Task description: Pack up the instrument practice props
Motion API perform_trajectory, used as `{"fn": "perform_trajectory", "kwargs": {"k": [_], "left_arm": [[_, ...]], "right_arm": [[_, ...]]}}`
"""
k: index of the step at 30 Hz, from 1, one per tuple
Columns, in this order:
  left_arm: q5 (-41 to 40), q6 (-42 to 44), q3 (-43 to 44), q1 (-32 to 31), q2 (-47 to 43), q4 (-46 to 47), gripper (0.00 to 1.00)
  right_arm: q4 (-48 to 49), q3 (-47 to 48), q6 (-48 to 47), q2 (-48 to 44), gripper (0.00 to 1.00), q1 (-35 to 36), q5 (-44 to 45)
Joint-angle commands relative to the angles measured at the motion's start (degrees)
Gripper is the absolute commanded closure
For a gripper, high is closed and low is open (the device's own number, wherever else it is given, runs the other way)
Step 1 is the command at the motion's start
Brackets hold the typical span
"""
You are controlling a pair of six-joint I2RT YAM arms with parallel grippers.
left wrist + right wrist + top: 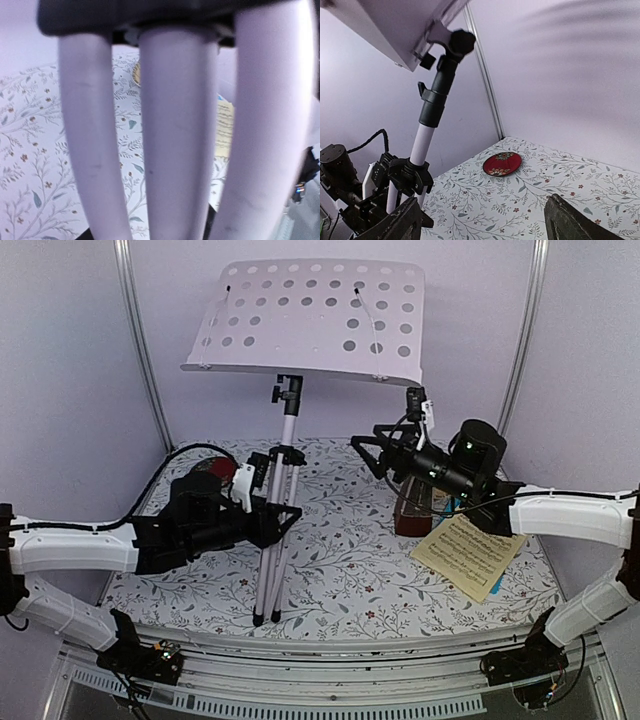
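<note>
The music stand's white perforated desk (310, 320) stands high at the back, its silver tripod legs (270, 560) folded close together at mid table. My left gripper (268, 502) is shut around those legs (175, 140), which fill the left wrist view. My right gripper (372, 452) hangs open in the air right of the stand's pole (422, 142), with nothing between its fingers (395, 225). Below and behind it sits the dark brown metronome (408, 518), partly hidden by the right arm. The cream music sheets (470, 552), with a blue edge showing beneath, lie at the right.
A red floral plate (502, 164) lies at the back left, half hidden behind the left arm in the top view (222, 468). Metal booth posts (140, 340) and white walls close in the floral-patterned table (340, 570).
</note>
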Motion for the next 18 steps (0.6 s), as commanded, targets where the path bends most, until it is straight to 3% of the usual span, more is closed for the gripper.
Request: {"fn": "perform_trajectory", "kwargs": {"k": [1,10,15,18], "left_arm": [[5.0,-6.1,3.0,3.2,-7.4,11.1,1.00],[4.5,-13.4,-0.2,4.5,-10.1,2.6,1.00],[1.9,-21.0,-3.7,4.8,-8.4,3.6,1.00],[2.3,-24.2,-3.7,4.7,-4.9,4.7,1.00]], "right_arm": [[-1.3,-3.2,-1.1,-6.0,0.14,-1.3,5.2],[-6.2,-9.6,-3.3,-14.6,0.12,-4.2,13.0],[-14.0,-10.4,-3.0,-17.4,0.11,-4.2,29.6],[-15.8,-11.2,-3.0,-19.5,0.11,-4.3,35.2]]}}
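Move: Beneath the left hand, which still holds the music stand's gathered legs, the bare tabletop lies some 22 cm down and about 5 cm to its left; the round red case is roughly 42 cm ahead and 27 cm left of that hand. From the open right hand, the metronome's middle is about 15 cm ahead, 13 cm right and 23 cm lower. The yellow sheet music lies roughly 9 cm ahead and 30 cm right, 32 cm below. Keeping its grip on the gathered legs, the left hand sinks about 7 cm towards the tabletop, gathering speed, while drifting some 4 cm left and tipping its fingers downward, so the stand leans away from the robot. The empty right hand stays open and sweeps about 11 cm right, away from the stand and towards the space near the metronome, turning some 25 degrees clockwise. ##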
